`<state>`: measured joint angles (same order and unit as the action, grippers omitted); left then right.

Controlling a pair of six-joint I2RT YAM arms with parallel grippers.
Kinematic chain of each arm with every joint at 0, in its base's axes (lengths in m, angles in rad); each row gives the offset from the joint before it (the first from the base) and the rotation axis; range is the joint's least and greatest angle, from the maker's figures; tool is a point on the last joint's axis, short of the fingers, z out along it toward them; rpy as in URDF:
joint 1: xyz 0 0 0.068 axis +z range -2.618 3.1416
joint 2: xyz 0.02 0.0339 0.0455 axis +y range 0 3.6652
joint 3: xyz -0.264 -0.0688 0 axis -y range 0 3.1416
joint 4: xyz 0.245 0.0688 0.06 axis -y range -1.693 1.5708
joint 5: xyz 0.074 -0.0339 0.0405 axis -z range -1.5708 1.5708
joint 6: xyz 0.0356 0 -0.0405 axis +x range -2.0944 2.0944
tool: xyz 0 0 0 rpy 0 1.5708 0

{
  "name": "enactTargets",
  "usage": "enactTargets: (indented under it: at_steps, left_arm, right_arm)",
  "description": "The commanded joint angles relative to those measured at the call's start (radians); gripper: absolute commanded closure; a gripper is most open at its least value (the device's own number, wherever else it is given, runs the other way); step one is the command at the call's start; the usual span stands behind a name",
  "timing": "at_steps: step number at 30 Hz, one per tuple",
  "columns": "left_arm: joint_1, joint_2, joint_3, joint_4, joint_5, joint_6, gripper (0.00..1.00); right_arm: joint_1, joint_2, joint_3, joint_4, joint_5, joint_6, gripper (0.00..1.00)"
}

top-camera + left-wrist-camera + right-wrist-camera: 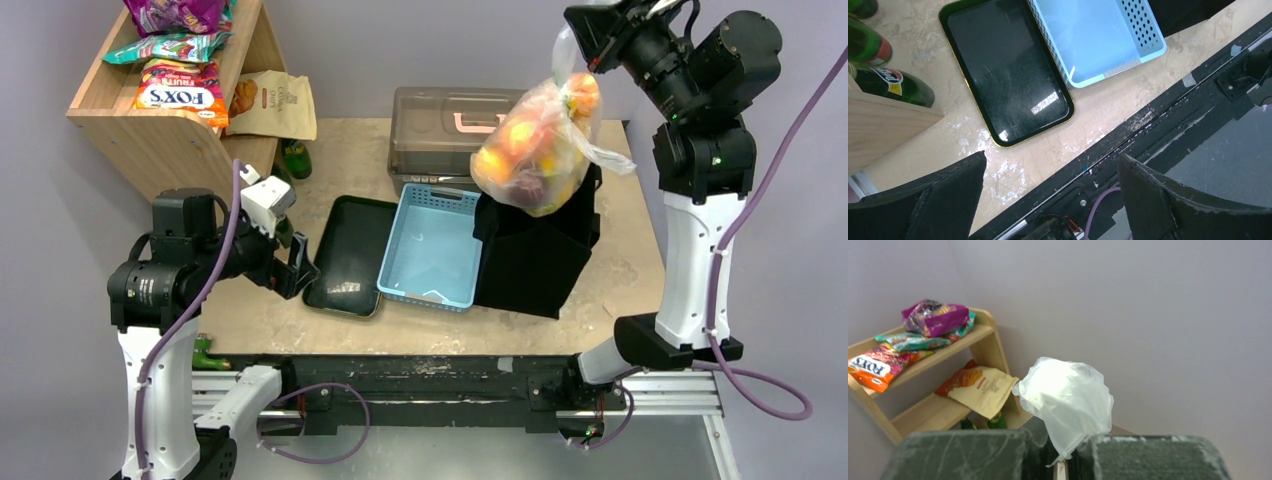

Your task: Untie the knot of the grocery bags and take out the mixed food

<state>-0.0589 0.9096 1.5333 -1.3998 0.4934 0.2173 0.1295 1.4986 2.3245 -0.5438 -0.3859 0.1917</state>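
My right gripper is raised high at the back right and shut on the bunched neck of the clear grocery bag. The bag hangs free above the black fabric bag. Orange and yellow fruits of the mixed food show through the plastic. In the right wrist view, the knot is a whitish puff of plastic sticking out past the shut gripper. My left gripper stands open, well above the table, beside the black tray's left edge. Nothing lies between the jaws of the left gripper.
A black tray and a light blue basket lie side by side mid-table. Behind them stands a clear lidded box. A wooden shelf with snack packets is at the back left, with green bottles beside it.
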Motion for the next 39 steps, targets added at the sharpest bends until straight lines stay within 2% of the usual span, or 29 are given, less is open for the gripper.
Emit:
enactTargets:
  at_steps: [1,5,11,15,18,28,32,35,39]
  left_arm:
    - [0.004,-0.005,0.067,0.057,0.048,-0.047,0.00]
    - [0.004,-0.003,0.122,0.090,0.076,-0.098,0.00]
    - [0.004,-0.033,0.149,0.238,0.195,-0.204,0.00]
    - [0.004,-0.069,0.139,0.407,0.209,-0.295,0.00]
    - [0.005,-0.042,0.198,0.429,0.221,-0.327,0.00]
    - [0.005,0.065,0.472,0.440,0.283,-0.345,0.00]
    - [0.005,0.103,0.498,0.504,0.315,-0.348,0.00]
    - [0.004,0.110,0.460,0.558,0.365,-0.268,0.00]
    - [0.004,0.165,0.466,0.519,0.415,-0.223,0.00]
  right_arm:
    - [-0.001,0.015,0.101,0.228,-0.027,0.129,1.00]
    - [0.005,0.038,0.119,0.344,-0.075,0.235,1.00]
    - [0.056,0.071,0.157,0.436,-0.129,0.279,1.00]
    - [0.129,0.092,0.161,0.471,-0.157,0.275,1.00]
    - [0.196,0.116,0.160,0.476,-0.161,0.255,1.00]
    - [0.449,0.127,0.087,0.421,-0.156,0.096,1.00]
    - [0.520,0.117,0.010,0.406,-0.162,0.061,1.00]
    - [0.570,0.112,-0.036,0.396,-0.170,0.026,1.00]
    - [0.611,0.112,-0.081,0.374,-0.174,-0.007,1.00]
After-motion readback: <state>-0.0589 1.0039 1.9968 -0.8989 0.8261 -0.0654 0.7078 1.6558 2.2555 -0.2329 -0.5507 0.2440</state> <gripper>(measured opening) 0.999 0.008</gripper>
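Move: The right hand holds the food bag by its neck, the fruit hanging about 22 cm below and 2 cm to its left; the blue basket is some 17 cm left, 3 back, 60 down, and the black tote 3 right, 5 back, 50 down. From the left hand, the food bag is roughly 19 cm ahead, 36 right, 8 up; the black tray is 14 ahead, 4 right, 31 down. Right hand carries the food bag about 24 cm left, the open left hand rising some 23 cm towards the bag. ##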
